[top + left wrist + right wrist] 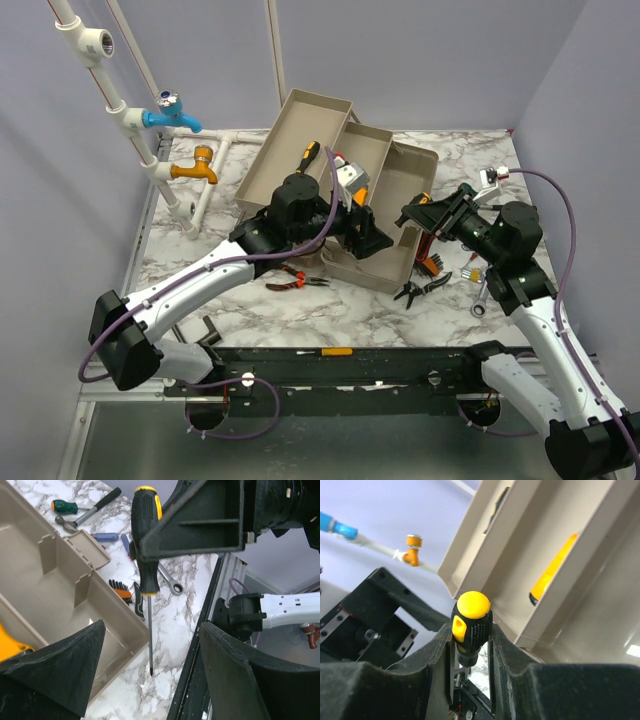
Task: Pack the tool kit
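Note:
The beige toolbox [400, 180] stands open in the middle of the table with its trays folded out. My right gripper [471, 630] is shut on the handle of a black-and-yellow screwdriver [470, 622]. It holds the tool beside the box's right wall [421, 215]. In the left wrist view the screwdriver [146, 545] hangs with its tip well above the marble, next to the box's corner. My left gripper [152, 667] is open, its wide fingers [65, 665] either side of that tip. It hovers over the box's near compartment [365, 235]. Another yellow-handled screwdriver [307, 157] lies in a tray.
Red pliers [297, 280], black pliers [420, 290], an orange hex-key set [432, 263] and a wrench [482, 295] lie on the marble near the box. White pipes with a blue tap [172, 118] and an orange tap [195, 168] stand at the left. A screwdriver [325, 352] rests on the front rail.

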Available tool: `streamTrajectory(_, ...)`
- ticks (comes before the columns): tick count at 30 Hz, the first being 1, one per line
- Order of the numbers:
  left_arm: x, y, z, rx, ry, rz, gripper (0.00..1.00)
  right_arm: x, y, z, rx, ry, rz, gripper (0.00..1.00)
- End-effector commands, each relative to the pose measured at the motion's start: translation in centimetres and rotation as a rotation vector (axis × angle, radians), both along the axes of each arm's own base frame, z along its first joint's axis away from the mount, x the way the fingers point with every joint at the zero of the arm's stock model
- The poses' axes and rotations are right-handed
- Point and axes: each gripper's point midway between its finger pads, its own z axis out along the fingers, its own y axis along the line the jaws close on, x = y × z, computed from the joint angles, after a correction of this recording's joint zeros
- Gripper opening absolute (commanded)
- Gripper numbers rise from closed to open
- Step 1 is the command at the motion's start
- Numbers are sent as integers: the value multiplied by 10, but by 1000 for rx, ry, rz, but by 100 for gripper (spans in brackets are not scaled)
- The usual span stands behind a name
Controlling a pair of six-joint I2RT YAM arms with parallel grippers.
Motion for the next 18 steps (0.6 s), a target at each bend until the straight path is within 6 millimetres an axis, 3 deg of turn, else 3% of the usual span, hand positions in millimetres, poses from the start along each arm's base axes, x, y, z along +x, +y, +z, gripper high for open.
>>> streamTrajectory(1, 3, -15, 14, 3, 2, -42, 75, -13, 15, 37, 39, -125, 121, 1)
streamTrajectory(10, 10, -33, 16, 20, 28, -81, 58, -19, 20, 41, 59, -127, 168, 1)
streamTrajectory(16, 11, -40, 10, 29, 53, -100, 39, -20, 23, 44, 72, -130, 188, 1)
streamTrajectory(18, 11, -41, 9, 26, 53, -106, 28, -20, 23, 43, 75, -127, 193, 1)
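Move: The screwdriver, hanging shaft-down in the right gripper, has its handle about 7 cm to the right of the open left hand and 4 cm ahead, roughly level. The toolbox's large compartment lies some 18 cm ahead, 5 cm right and 23 cm below; the black pliers 13 cm right, 6 cm ahead, 27 cm down. From the right hand, the left gripper is about 7 cm left and 4 cm back, level. Left hand reaches 4 cm right and slightly forward, fingers closing about the screwdriver handle; right, holding it, eases up-left. ##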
